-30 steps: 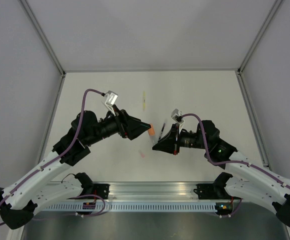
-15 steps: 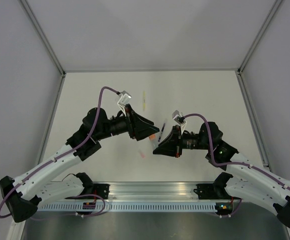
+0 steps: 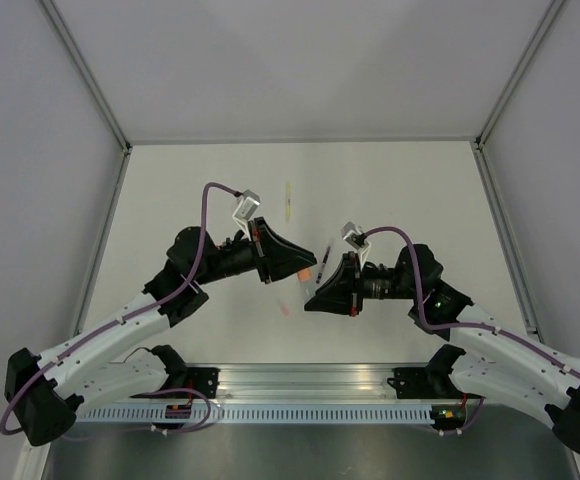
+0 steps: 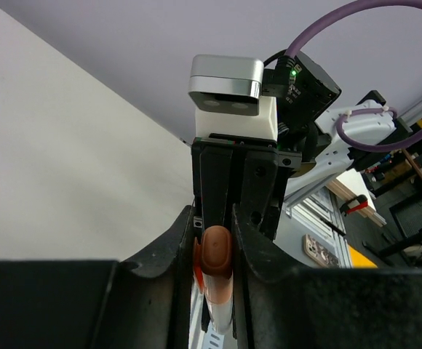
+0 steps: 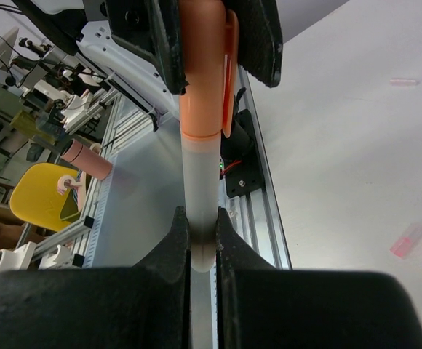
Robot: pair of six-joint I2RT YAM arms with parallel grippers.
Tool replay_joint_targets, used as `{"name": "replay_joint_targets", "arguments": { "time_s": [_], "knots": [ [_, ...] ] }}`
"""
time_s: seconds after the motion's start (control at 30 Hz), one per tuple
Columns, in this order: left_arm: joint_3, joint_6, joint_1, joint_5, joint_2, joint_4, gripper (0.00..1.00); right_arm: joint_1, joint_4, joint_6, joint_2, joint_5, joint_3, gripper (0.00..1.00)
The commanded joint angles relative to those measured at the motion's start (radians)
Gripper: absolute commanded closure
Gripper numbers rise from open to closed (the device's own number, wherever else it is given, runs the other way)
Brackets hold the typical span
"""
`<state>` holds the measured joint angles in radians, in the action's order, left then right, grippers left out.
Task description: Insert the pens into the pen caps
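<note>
My right gripper (image 3: 312, 296) (image 5: 202, 231) is shut on the grey pen (image 5: 199, 182) near its rear end. My left gripper (image 3: 307, 270) (image 4: 216, 243) is shut on the orange cap (image 4: 216, 251) (image 5: 201, 65). The cap sits over the pen's front end, in line with the barrel, and the orange tip is hidden inside it. Both grippers meet above the table's middle. A pale pink cap (image 3: 285, 309) (image 5: 409, 240) lies on the table below them. A yellow pen (image 3: 288, 198) lies farther back. A dark purple pen (image 3: 323, 262) lies just beyond the grippers.
The white table (image 3: 410, 190) has grey walls on three sides. The aluminium rail (image 3: 300, 380) with both arm bases runs along the near edge. A small pale pink piece (image 5: 404, 82) lies on the table to the right in the right wrist view.
My left arm has swung right and brought the orange cap up to the pen held by my right gripper. The right gripper has shifted only slightly.
</note>
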<state>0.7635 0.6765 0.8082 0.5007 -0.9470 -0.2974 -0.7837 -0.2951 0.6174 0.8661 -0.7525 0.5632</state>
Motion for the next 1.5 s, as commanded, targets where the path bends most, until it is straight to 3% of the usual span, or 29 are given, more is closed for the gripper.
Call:
{"name": "replay_joint_targets", "arguments": {
  "time_s": [0.0, 0.27, 0.67, 0.8, 0.97, 1.1, 1.27, 1.33, 1.47],
  "knots": [
    [-0.058, 0.029, 0.014, 0.11, 0.001, -0.066, 0.98, 0.001, -0.095, 0.01, 0.013, 0.071, 0.055, 1.0],
    [-0.151, -0.002, 0.014, 0.113, 0.068, -0.045, 0.98, 0.006, -0.079, -0.042, 0.03, 0.223, 0.179, 1.0],
    [-0.256, 0.054, 0.016, 0.191, -0.018, -0.189, 0.98, 0.075, -0.07, -0.087, 0.212, 0.219, 0.409, 1.0],
    [-0.225, 0.018, 0.014, 0.09, 0.019, -0.099, 0.98, 0.087, -0.033, -0.09, 0.252, 0.104, 0.423, 1.0],
    [-0.046, -0.04, 0.006, -0.091, 0.053, 0.167, 0.98, 0.087, 0.071, -0.177, 0.226, 0.076, 0.31, 1.0],
    [0.153, -0.097, 0.003, -0.204, 0.007, 0.351, 0.37, 0.087, 0.146, -0.209, 0.197, 0.093, 0.224, 1.0],
    [0.296, -0.149, -0.003, -0.272, -0.036, 0.506, 0.21, 0.087, 0.27, -0.228, 0.175, 0.259, 0.173, 1.0],
    [0.313, -0.155, -0.003, -0.338, -0.032, 0.564, 0.1, 0.092, 0.339, -0.219, 0.188, 0.324, 0.162, 1.0],
    [0.251, -0.149, -0.003, -0.535, -0.015, 0.613, 0.03, 0.103, 0.441, -0.09, 0.247, 0.649, 0.142, 1.0]
  ]
}}
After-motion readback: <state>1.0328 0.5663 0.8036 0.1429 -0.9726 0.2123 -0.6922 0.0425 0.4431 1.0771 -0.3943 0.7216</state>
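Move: My left fingers already hold the orange cap; the marker pen it goes onto is in my right hand, its middle about 4 cm back and 5 cm below my left hand point. From my right hand, the cap is roughly 4 cm ahead and 6 cm up, level sideways. On the table, over 30 cm below my left hand, a dark pen lies some 21 cm ahead and 4 cm right, and a pink piece about 8 cm ahead and 7 cm left. I squeeze cap and pen together between my two hands, both drifting about 3.5 cm forward and a little left as I press. Then my left fingers open wide and let go of the cap, that hand easing slightly farther forward. My right hand keeps its grip on the pen and carries it some 6 cm more forward, 6 cm down and 4 cm right, turning about 20 degrees clockwise. ##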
